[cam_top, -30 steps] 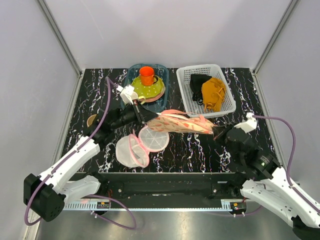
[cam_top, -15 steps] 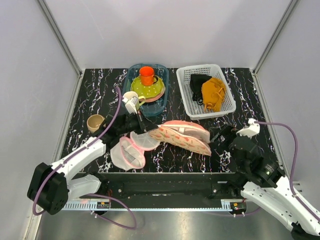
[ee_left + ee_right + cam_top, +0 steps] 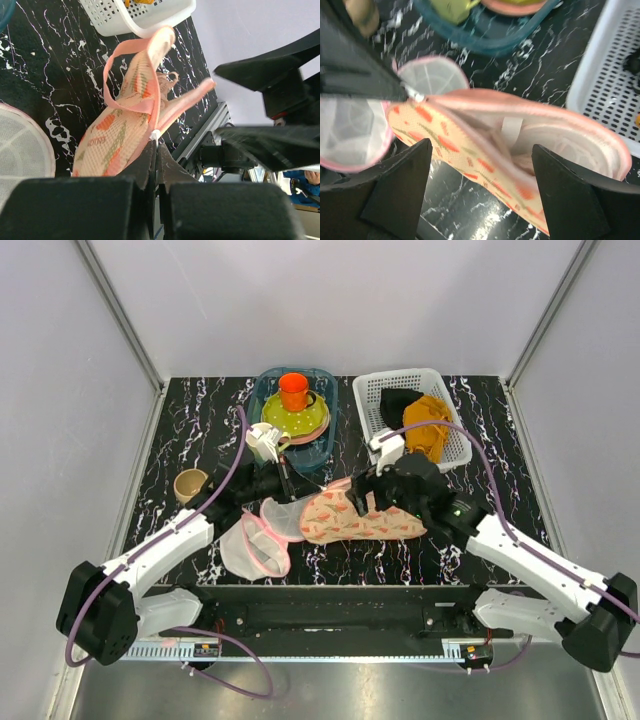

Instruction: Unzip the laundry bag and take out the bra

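Note:
The peach printed laundry bag (image 3: 370,522) lies on the table, its pink zip edge gaping open. My left gripper (image 3: 292,488) is at the bag's left end and is shut on the white zip pull (image 3: 155,135); the bag (image 3: 125,125) stretches away from it. My right gripper (image 3: 362,498) hovers just above the bag's middle, wide open and empty (image 3: 481,145). In the right wrist view the open bag (image 3: 470,150) shows pale pink lining, with the soft pinkish bra (image 3: 522,161) and its white tag (image 3: 512,131) inside.
A smaller round white mesh pouch (image 3: 258,540) with a pink rim lies left of the bag. A white basket (image 3: 455,435) at the back holds mustard and black garments. A blue tub (image 3: 330,430) holds dishes. A beige cup (image 3: 188,483) stands at the left.
The bag has dropped from stretched in the air to lying on the table. My right arm let go of its end and swung left over the bag's middle. My left gripper kept the zip pull.

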Motion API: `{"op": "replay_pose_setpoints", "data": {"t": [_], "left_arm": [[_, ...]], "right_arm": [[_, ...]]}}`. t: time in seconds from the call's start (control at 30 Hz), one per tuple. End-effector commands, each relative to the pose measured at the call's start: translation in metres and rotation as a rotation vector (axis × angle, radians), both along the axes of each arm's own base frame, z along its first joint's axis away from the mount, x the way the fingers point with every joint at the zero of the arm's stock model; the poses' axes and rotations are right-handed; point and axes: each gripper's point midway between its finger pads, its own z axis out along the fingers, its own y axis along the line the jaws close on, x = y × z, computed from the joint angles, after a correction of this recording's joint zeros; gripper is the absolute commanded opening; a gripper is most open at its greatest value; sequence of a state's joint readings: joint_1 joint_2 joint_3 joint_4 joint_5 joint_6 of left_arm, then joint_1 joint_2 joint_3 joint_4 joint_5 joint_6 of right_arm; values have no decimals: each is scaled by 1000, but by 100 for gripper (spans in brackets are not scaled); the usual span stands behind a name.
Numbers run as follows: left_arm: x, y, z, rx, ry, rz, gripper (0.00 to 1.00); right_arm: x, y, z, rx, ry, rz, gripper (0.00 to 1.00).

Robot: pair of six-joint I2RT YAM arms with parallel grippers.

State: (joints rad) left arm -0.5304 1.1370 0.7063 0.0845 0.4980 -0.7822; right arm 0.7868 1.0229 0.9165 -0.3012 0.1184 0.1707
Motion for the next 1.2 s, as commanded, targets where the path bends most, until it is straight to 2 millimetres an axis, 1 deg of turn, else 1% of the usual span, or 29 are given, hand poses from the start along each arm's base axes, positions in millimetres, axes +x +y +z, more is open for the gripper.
{"op": "replay_pose_setpoints", "data": {"t": [0.0, 0.03, 0.13, 0.27, 0.43, 0.47, 0.53, 0.6, 0.63, 0.73, 0.77, 0.83, 0.87, 0.9, 0.93, 0.97, 1.0, 1.03, 1.07, 1.1, 1.17], "left_arm": [[2, -8, 27, -47, -90, -39, 0], [2, -8, 26, -46, -89, -39, 0], [2, -8, 28, -48, -94, -39, 0], [2, -8, 29, -49, -98, -41, 0], [-1, -9, 31, -45, -104, -46, 0], [0, -8, 31, -44, -103, -45, 0], [-2, -8, 32, -45, -107, -48, 0], [-3, -9, 31, -44, -109, -52, 0], [-3, -9, 33, -44, -114, -53, 0], [-3, -9, 33, -44, -114, -53, 0], [-3, -9, 32, -42, -111, -51, 0], [-3, -8, 31, -34, -109, -50, 0], [-3, -8, 32, -32, -113, -45, 0], [-2, -7, 32, -30, -117, -44, 0], [-3, -7, 32, -27, -116, -42, 0], [-3, -6, 33, -26, -119, -41, 0], [-3, -6, 34, -24, -123, -41, 0], [-2, -6, 34, -20, -123, -38, 0], [-2, -5, 35, -18, -125, -36, 0], [-2, -5, 36, -14, -132, -35, 0], [2, 0, 34, 13, -130, -3, 0]], "right_arm": [[-11, 28, 14, -91, -127, 234, 91], [-19, 35, 13, -96, -131, 301, 91], [-22, 41, 8, -149, -155, 373, 93], [-15, 46, 5, -185, -196, 400, 92], [-6, 59, -6, -206, -192, 429, 90], [-5, 61, -11, -220, -188, 441, 90], [-4, 65, -13, -222, -193, 453, 90], [2, 66, -14, -235, -215, 444, 87], [5, 66, -15, -239, -223, 435, 74], [12, 62, -12, -241, -250, 391, 45], [11, 60, -5, -225, -268, 379, 18], [11, 54, -5, -210, -290, 350, 0], [8, 48, 1, -191, -304, 330, 0], [5, 44, -6, -196, -296, 323, 0], [6, 37, -8, -202, -297, 295, 0], [4, 30, -1, -176, -308, 263, 0], [2, 21, -12, -192, -292, 236, 0], [0, 17, -15, -191, -291, 225, 0], [-4, 10, -8, -160, -299, 198, 0], [-7, 3, -17, -166, -283, 182, 0], [-15, -7, -15, -117, -264, 146, 0]]}}
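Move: For the open right hand, the near rim of the laundry bag's unzipped mouth lies about 5 cm to its left, level with it fore and aft and some 4 cm below. The bra lies in the mouth roughly 10 cm below this hand, about 3 cm ahead and 2 cm to its right; the white basket stands some 16 cm ahead and 14 cm to its right. From the left hand, which pinches the bag's edge by the zip, that rim spot is about 6 cm right, barely nearer the base and slightly lower. The right hand, fingers wide open, works to its left by about 5 cm and sinks a little over 4 cm towards the near rim beside the left fingertips, turning counter-clockwise some 25 degrees, and there shuts on the rim and pinches it. With the rim held it then draws back to the right about 4 cm and 2 cm towards its base, turning partly back as its fingers tip upward, while the left hand keeps its pinch by the zip and stays nearly in place. ##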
